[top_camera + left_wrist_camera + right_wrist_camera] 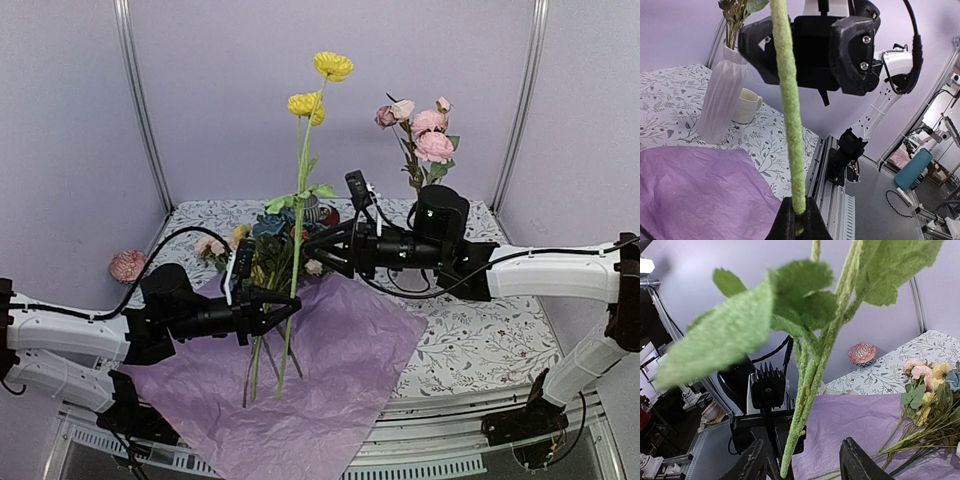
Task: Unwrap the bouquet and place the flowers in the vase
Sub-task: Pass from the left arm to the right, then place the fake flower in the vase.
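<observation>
A yellow-bloomed flower (333,66) stands upright on its long green stem (297,250). My left gripper (287,306) is shut on the lower stem (790,100), which is pinched between its black fingertips (799,212). My right gripper (316,243) is open higher up the same stem (802,410). Its fingers (754,460) stand apart on either side without touching the stem. The white ribbed vase (722,100) holds pink roses (430,135); in the top view my right arm hides its body. The purple tissue paper (330,370) lies spread flat, with the other flowers (262,245) on its far edge.
A cream mug (746,105) stands beside the vase. A small red bowl (128,265) sits at the table's left edge. The floral tablecloth (480,340) shows at right. Loose stems (925,430) lie on the paper near my right gripper.
</observation>
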### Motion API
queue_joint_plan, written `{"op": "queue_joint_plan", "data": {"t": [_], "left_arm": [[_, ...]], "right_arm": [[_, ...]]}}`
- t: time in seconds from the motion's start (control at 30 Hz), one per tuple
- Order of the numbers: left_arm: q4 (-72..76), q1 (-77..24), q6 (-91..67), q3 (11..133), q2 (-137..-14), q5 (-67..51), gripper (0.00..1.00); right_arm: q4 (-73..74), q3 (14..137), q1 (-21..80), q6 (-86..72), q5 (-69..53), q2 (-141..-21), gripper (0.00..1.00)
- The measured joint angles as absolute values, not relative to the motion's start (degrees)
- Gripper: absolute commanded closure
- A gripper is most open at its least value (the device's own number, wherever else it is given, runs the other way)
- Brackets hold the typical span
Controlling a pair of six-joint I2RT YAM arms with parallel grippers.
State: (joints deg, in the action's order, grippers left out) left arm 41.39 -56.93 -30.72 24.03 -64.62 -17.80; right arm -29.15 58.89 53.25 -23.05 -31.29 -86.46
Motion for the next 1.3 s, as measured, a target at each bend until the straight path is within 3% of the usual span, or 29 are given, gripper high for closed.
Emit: {"op": "queue_joint_plan", "data": {"t": [0.47, 0.63, 0.73, 0.83, 0.97, 1.07, 1.17, 1.3], "left_arm": [[41.36, -58.35, -29.76, 26.17, -67.55, -18.24, 1.00], [41.36, -58.52, -29.56, 26.30, -67.66, -18.63, 1.00], [41.32, -58.57, -29.56, 26.30, -67.70, -18.59, 0.91], [41.30, -58.57, -29.08, 26.30, -68.01, -18.33, 0.76], [41.45, -58.92, -28.73, 26.35, -68.03, -18.57, 0.45], [41.32, -59.27, -28.69, 26.37, -67.85, -18.33, 0.27], [41.28, -59.44, -28.56, 26.28, -66.94, -17.47, 0.20], [41.28, -59.51, -28.67, 26.00, -64.58, -16.05, 0.19]], "right_arm": [[-29.61, 59.66, 53.25, -24.84, -35.79, -88.64, 0.63], [-30.04, 59.66, 53.25, -24.97, -36.60, -89.12, 0.79], [-30.13, 59.66, 53.25, -25.17, -36.62, -89.32, 0.95], [-30.48, 59.66, 53.43, -26.00, -36.69, -89.30, 0.96], [-30.46, 58.96, 53.63, -25.71, -34.92, -88.36, 0.97], [-30.17, 57.60, 53.60, -25.04, -32.73, -86.11, 0.97], [-28.64, 56.49, 53.60, -23.35, -29.19, -82.54, 0.97], [-24.93, 55.94, 53.60, -19.92, -23.35, -77.08, 0.97]]}}
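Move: The yellow flower stem stands upright between the right hand's half-open fingers, only about 1 cm farther left and 1 cm nearer the base than their centre. The white vase with the pink flowers is some 21 cm to the right of that hand, 5 cm farther out and 18 cm lower; the heads of the flowers still lying down are about 12 cm ahead, 11 cm left, 27 cm below. From the left hand, already gripping the stem, the right fingers are about 8 cm above, 3 cm ahead and 2 cm to the right. Down, back and left by only a centimetre or so each, the right hand settles around the yellow stem and pinches it above the left grip, while the left hand eases slightly right. Only then do the left fingers open wide and let go; the right carries the stem some 4 cm right and as much up, wrist swinging clockwise about 15 degrees, as the left starts to rise. ##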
